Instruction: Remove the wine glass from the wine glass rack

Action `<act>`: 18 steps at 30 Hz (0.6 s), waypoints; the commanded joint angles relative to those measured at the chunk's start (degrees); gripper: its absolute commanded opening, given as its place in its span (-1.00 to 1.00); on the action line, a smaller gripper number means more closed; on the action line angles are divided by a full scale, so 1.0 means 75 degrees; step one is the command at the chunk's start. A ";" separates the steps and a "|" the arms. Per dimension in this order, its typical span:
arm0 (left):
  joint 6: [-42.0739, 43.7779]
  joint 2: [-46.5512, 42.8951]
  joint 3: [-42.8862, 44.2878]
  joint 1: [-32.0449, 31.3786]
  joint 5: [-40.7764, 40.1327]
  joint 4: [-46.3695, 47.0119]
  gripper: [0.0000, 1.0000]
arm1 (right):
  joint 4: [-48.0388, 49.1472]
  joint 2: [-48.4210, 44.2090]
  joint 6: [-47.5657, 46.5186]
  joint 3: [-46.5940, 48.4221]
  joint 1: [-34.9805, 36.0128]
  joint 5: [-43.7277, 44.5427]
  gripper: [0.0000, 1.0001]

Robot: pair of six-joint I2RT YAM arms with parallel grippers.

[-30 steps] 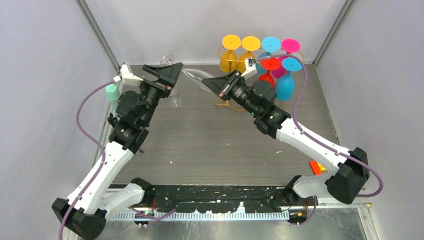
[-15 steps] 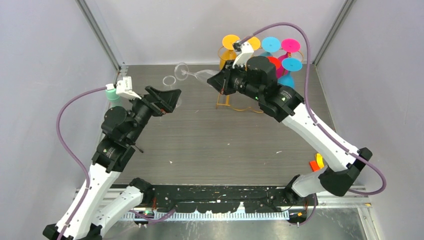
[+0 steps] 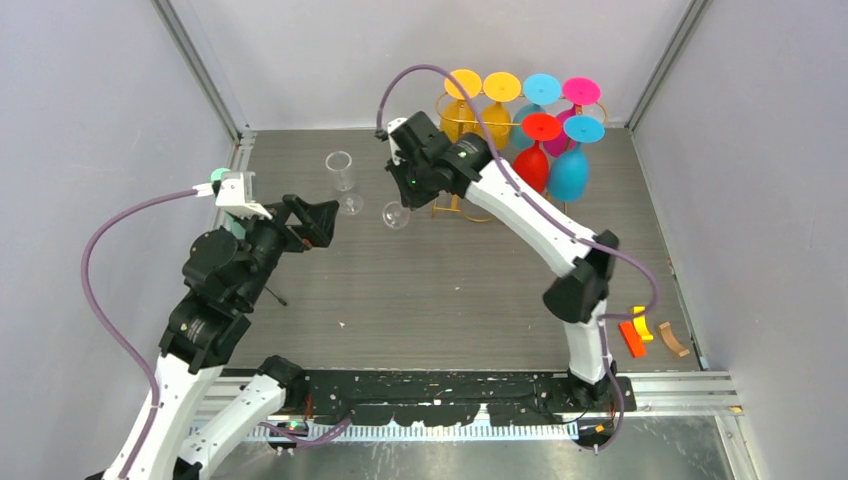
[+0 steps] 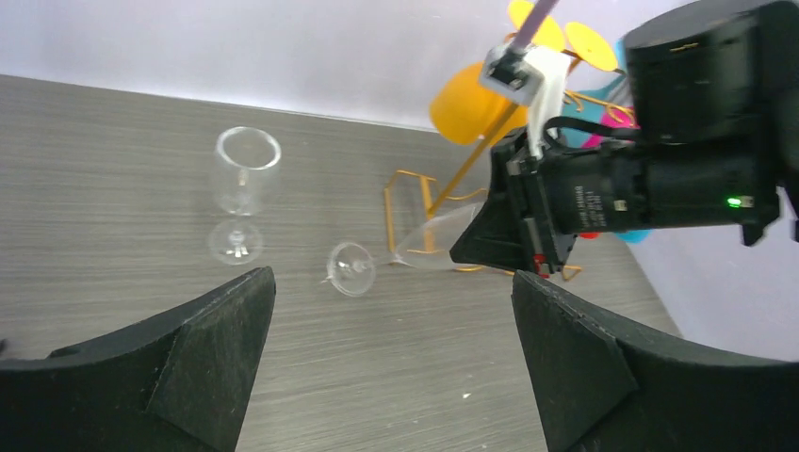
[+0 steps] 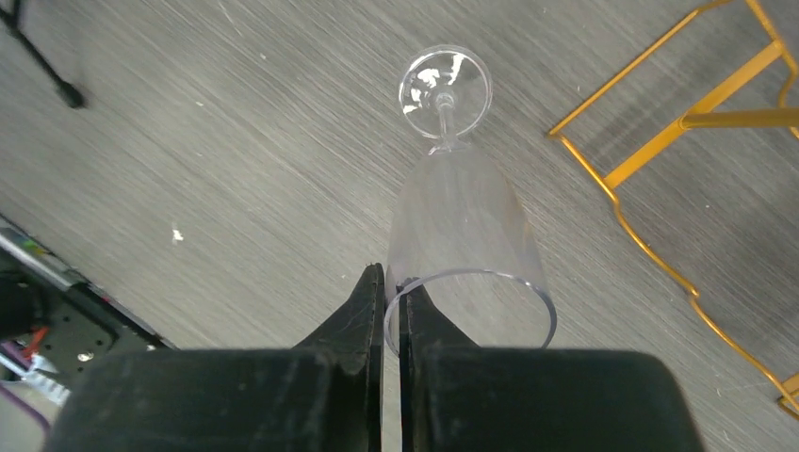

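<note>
My right gripper (image 3: 413,186) is shut on the rim of a clear wine glass (image 5: 466,217), one finger inside the bowl and one outside. The glass tilts away from the jaws, its foot (image 3: 396,215) low over the table, just left of the gold wine glass rack (image 3: 455,208). In the left wrist view the held glass (image 4: 429,247) slants down from the right gripper (image 4: 490,250). Several coloured glasses (image 3: 545,150) hang upside down on the rack. My left gripper (image 3: 315,222) is open and empty, well left of the held glass.
A second clear glass (image 3: 341,172) stands upright on the table at the back left, also seen in the left wrist view (image 4: 245,184). A teal cup (image 3: 220,178) sits by the left wall. Small orange and brown pieces (image 3: 640,332) lie at the right front edge.
The right arm carried the clear glass down, turning its foot towards the table. The left arm drew back towards the near left, still open.
</note>
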 commanded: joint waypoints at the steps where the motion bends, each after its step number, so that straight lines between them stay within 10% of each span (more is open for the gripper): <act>1: 0.0699 -0.0462 -0.0077 -0.0014 -0.0937 -0.0484 0.99 | -0.0929 0.0736 -0.0405 0.1499 0.0026 0.0214 -0.99; 18: 0.0944 -0.1310 -0.0640 -0.0014 -0.1267 -0.0733 0.99 | -0.0894 0.2473 -0.0867 0.2863 0.0037 0.0260 -0.90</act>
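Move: The right hand still holds the clear wine glass by its rim, foot down and leaning out to the left; the open table for its foot lies about 8 cm ahead, 4 left and 26 below. The standing wine glass is some 13 cm ahead and 13 left, its middle 16 below; the rack's near left corner is 12 ahead, 6 right, 25 below. From the empty left hand, the held glass is about 15 ahead, 10 right and 19 lower. Downward, quickly at first and then easing, the right hand lowers the glass about 6 cm while carrying it roughly 3 cm forward and as far left, towards the open table by the standing glass. Its wrist steepens by some 8 degrees, the shut fingers keeping their pinch on the rim. The left hand, fingers wide open, draws off left, a little down and back. ##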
